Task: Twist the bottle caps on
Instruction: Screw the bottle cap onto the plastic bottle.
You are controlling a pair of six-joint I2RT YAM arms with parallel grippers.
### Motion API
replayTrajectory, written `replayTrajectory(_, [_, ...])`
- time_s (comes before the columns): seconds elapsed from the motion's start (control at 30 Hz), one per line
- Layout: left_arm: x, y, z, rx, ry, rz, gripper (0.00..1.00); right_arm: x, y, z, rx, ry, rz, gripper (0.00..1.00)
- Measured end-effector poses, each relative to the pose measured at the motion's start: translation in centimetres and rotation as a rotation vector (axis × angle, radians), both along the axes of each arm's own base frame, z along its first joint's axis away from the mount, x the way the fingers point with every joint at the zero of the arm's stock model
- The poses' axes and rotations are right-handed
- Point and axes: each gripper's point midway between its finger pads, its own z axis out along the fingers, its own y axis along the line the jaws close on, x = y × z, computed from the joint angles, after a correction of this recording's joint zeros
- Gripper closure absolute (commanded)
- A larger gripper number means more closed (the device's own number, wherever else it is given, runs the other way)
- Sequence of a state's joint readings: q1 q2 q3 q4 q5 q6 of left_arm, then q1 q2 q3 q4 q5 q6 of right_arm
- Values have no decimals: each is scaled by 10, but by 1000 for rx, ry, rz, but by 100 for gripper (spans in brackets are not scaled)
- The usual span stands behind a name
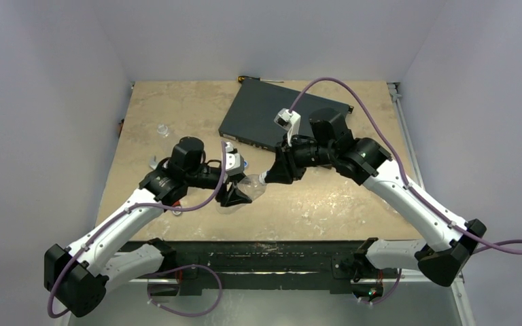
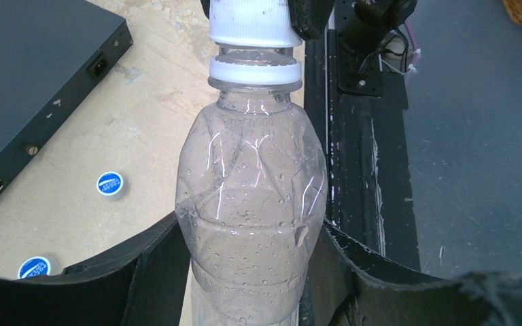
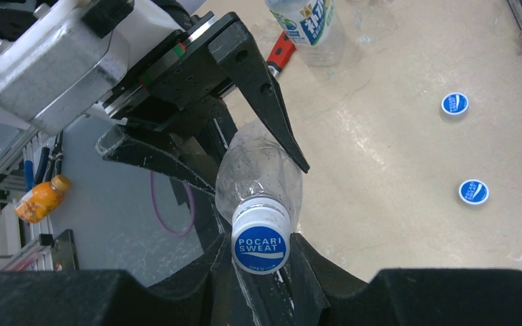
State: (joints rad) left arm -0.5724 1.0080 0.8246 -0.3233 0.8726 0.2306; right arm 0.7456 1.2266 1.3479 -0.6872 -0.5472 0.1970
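Note:
A clear, unlabelled bottle [image 2: 251, 197] with droplets inside is held off the table, tilted between the two arms with its cap end higher. My left gripper [image 2: 251, 234] is shut on its body, one black finger on each side. A white-sided bottle cap [image 3: 261, 243] with a blue top sits on the bottle's neck, and my right gripper [image 3: 261, 239] is shut on this cap. In the top view the left gripper [image 1: 236, 195] and right gripper [image 1: 272, 176] meet over the middle of the table. Two loose bottle caps [image 3: 455, 103] [image 3: 474, 191] lie on the table, blue face up.
A flat black box [image 1: 279, 112] lies at the back of the table, with a screwdriver [image 1: 258, 79] behind it. A labelled bottle [image 3: 309, 24] and a red-handled tool [image 3: 282, 51] lie beyond the left arm. Another clear bottle [image 1: 163, 129] stands at the back left.

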Motion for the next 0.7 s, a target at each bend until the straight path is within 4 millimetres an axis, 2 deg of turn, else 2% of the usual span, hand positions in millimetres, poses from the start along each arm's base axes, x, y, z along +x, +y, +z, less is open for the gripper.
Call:
replayTrajectory(0.17, [7,1,-5,45,-60,44,78,3,-1,-7,-38,37,-16,90])
replayTrajectory(0.37, [21,4,-3,54,-170,145,78,13,2,-7,-40,102,-88,90])
replayTrajectory(0.7, [55,5,-21,127,-311,331,79,44,6,-26,-51,313,-359,90])
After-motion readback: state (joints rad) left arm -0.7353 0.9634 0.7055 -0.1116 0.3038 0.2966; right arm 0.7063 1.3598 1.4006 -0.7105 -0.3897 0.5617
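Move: The neck of the bottle, with the cap already on it, lies right at the right fingertips, about 2 cm farther left and 2 cm lower. From the left hand, shut on the bottle's body, the cap lies about 7 cm to the right, 8 cm up and 1 cm ahead. Two loose caps lie on the table some 29 cm below the right hand: near cap about 17 cm ahead and 2 cm right, far cap 20 cm ahead and 8 cm left. Forward together, gathering speed, go both hands, about 5 cm and sinking some 2.5 cm, while they twist against each other around the slanting bottle's axis. Seen from the cap's end, the right hand turns its pinched cap clockwise and the left hand turns the bottle counter-clockwise, each by nearly 30 degrees; both keep their grips. ##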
